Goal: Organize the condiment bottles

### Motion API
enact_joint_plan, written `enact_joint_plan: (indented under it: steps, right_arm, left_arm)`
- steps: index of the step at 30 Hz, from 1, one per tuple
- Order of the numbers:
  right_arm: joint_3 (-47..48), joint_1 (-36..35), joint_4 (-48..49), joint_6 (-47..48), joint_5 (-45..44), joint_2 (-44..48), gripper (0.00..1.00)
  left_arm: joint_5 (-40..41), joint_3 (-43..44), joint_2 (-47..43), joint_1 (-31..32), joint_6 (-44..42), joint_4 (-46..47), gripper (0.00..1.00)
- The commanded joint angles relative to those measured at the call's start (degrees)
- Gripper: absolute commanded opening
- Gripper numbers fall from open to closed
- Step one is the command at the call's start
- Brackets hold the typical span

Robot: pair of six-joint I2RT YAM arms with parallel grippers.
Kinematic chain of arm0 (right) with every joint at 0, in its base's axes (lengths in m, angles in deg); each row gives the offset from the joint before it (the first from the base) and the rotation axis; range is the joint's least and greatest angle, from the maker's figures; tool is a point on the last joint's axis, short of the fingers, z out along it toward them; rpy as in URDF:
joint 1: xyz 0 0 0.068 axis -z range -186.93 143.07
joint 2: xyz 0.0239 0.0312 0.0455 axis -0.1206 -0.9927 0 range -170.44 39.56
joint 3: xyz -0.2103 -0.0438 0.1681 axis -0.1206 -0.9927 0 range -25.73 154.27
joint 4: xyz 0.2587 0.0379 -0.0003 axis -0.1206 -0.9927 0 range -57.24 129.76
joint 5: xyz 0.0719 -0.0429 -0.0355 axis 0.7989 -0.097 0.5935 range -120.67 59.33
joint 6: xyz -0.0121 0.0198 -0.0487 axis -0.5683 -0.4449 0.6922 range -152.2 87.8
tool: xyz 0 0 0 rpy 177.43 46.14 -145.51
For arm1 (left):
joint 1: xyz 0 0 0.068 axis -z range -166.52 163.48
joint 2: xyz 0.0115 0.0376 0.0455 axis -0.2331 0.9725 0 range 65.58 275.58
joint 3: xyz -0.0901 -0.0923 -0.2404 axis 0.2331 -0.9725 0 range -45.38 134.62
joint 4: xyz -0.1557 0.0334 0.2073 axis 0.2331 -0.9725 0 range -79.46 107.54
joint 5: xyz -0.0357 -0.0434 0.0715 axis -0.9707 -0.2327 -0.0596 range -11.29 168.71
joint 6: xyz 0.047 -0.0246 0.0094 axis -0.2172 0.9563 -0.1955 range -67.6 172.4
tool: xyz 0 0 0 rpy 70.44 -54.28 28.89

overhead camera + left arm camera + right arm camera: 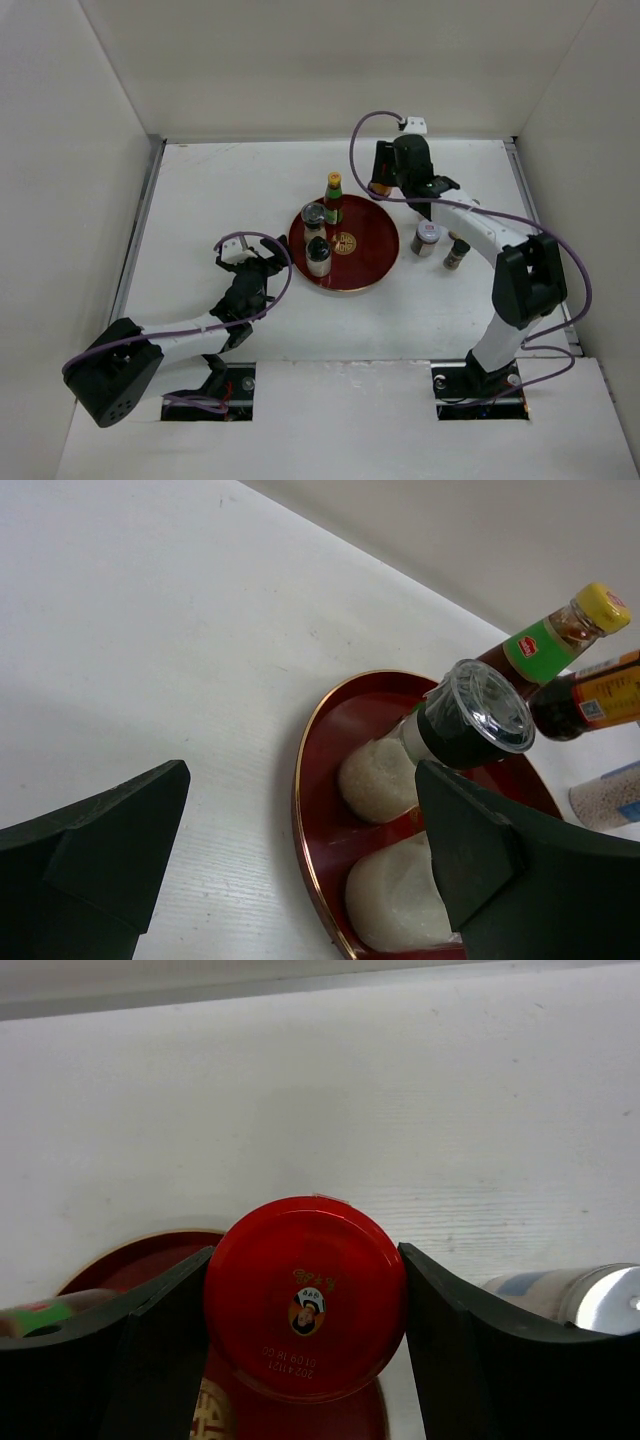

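My right gripper (305, 1292) is shut on the red-lidded jar (305, 1260), with a finger pressed to each side of the lid. It is by the far right rim of the round red tray (372, 262), and my right gripper (384, 178) hides most of the jar from above. On the tray stand a yellow-capped bottle (333, 197), a clear-lidded shaker (313, 216) and a white jar (318, 254). My left gripper (246, 260) is open just left of the tray. In its wrist view my left gripper (300, 780) frames the tray rim (300, 810) and part of what stands on the tray.
Right of the tray a silver-lidded jar (428, 238) and a dark jar (455, 254) stand on the white table, close to my right forearm. A dark bottle with an orange label (590, 700) shows behind the shaker. White walls enclose the table on three sides.
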Motion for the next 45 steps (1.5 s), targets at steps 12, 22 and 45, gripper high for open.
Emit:
enact_joint_plan:
  steps: [12, 22, 45]
  right_arm:
    - [0.8, -8.3, 11.6, -1.9, -0.6, -3.3, 0.67]
    - [0.0, -8.8, 9.1, -1.3, -3.4, -3.7, 0.76]
    - [-16.5, 6.5, 8.2, 0.0, -11.8, 17.0, 1.00]
  left_arm:
    - [-1.0, 0.7, 0.2, -0.2, 1.4, 3.1, 1.00]
    - [-1.8, 0.8, 0.4, -0.3, 1.7, 3.1, 1.00]
    - [-2.4, 1.3, 1.6, -0.5, 2.2, 2.6, 1.00]
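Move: My right hand is holding the red-capped jar above the tray's far right edge. The free spot for it on the red tray is about 7 cm to my left, 2 cm back and some 16 cm below. The green-labelled bottle stands about 7 cm left of that spot and 2 cm nearer me; the tall white-capped shaker is around 13 cm to my right and 1 cm back. From my left hand, the spot is about 17 cm ahead, 24 cm right and 10 cm below. I carry the red-capped jar left about 7 cm with my right hand, drawing back slightly, and lower it some 5 cm onto the tray beside the green-labelled bottle. There I open my fingers and let go. Then I rise clear and swing some 15 cm right towards the white-capped shaker, turning the open hand about 20 degrees clockwise. ##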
